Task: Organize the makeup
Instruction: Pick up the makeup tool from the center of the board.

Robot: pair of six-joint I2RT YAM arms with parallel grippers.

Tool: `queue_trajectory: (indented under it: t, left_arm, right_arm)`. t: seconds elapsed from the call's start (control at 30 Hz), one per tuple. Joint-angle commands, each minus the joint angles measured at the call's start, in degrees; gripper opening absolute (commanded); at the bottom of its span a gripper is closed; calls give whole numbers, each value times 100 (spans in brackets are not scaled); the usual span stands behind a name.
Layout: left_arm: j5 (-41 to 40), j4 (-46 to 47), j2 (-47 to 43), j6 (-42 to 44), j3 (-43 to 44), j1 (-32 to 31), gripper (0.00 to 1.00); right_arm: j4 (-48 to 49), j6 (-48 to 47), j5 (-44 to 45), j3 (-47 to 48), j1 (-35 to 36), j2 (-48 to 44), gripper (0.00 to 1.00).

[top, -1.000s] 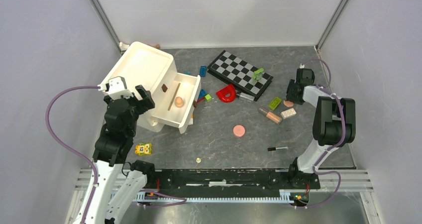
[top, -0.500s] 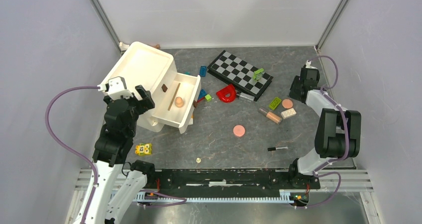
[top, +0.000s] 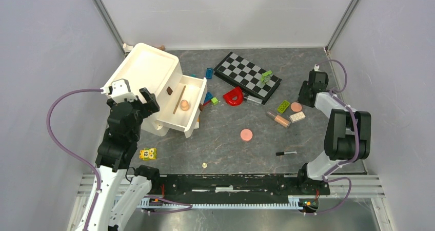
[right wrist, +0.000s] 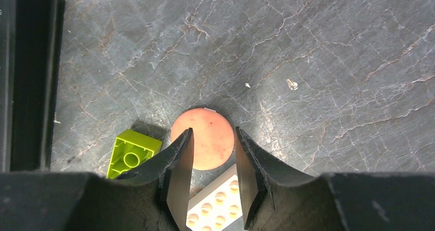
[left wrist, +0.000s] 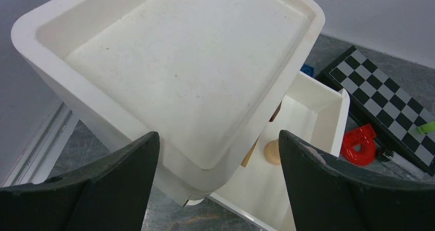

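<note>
A round pink disc [right wrist: 204, 138] lies flat on the table, below and between the tips of my right gripper [right wrist: 214, 131], which is open and holds nothing. From above, this disc [top: 296, 107] sits just left of the right gripper [top: 306, 96]. A second pink disc [top: 246, 135] lies mid-table. There is a clear peach-filled tube [top: 278, 119] close by and a thin black pencil [top: 285, 153] nearer the front. My left gripper [left wrist: 218, 138] is wide open above the near corner of the white drawer unit [left wrist: 179, 61], whose drawer [top: 192, 120] is pulled out with a peach round item [top: 184, 105] inside.
A white studded block [right wrist: 218, 203] and a lime brick [right wrist: 131, 153] lie beside the disc. A checkerboard [top: 247, 75], a red piece [top: 233, 96], blue bricks [top: 209, 73] and a yellow toy [top: 147, 153] lie about. Walls close in on both sides.
The right arm's elbow swung right and its gripper drew back a little from the disc, the jaws narrowing slightly. The left arm has not moved.
</note>
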Motion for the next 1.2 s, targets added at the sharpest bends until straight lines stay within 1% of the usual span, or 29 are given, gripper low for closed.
queue_trajectory:
  t: [0.0,0.23,0.33,0.4,0.53,0.57,0.63,0.83,0.97,1.03,1.17]
  left_arm:
    - [86,146,-38,-36,12,30,92]
    - [78,139,-36,-36,12,32,92]
    - [72,145,-30,-36,12,29,92]
    - [79,146,-31,-36,12,29,92]
    - [75,143,-29,-36,12,31,92]
    - [78,143,-30,-36,12,30,92]
    - [82,141,-29,-36,12,36,92]
    - [90,154,-25,-19,12,32,91]
    - [118,160,-29,-14,14,37,91]
    - [121,163,-30,-22,12,38,91]
    - [115,156,-21,-19,12,38,91]
  right_arm:
    - [114,-28,-82,-14,-57,180,41]
    - [218,-44,-114,-85,-93,505,34]
    - [257,-48,-124,-138,-101,551,32]
    - [284,-50,-129,-165,-101,560,29]
    - [314,-90,-178,-163,-110,488,9]
    - [347,-90,-191,-182,-110,415,5]
    - [442,-97,-215,-216,-113,234,1]
    - [620,-47,-282,-219,-115,-423,0]
    - [861,96,-592,-280,-24,-803,0]
    - [848,119,-588,-208,209,-898,0]
    - [749,140,-457,134,1050,-938,0]
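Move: The makeup tool, a flat peach disc, lies under the right hand's half-open fingers, about 4 cm below, 1 cm ahead and 1 cm left. From the disc, the white brick sits some 5 cm nearer the base, the green brick 6 cm to the left, and the peach tube about 8 cm left and 6 cm nearer. From the left hand, the disc is roughly 65 cm right, 14 cm ahead and 28 cm down. The right hand sinks about 3 cm, pinches the makeup tool's right edge, then lifts some 9 cm, veering left. ##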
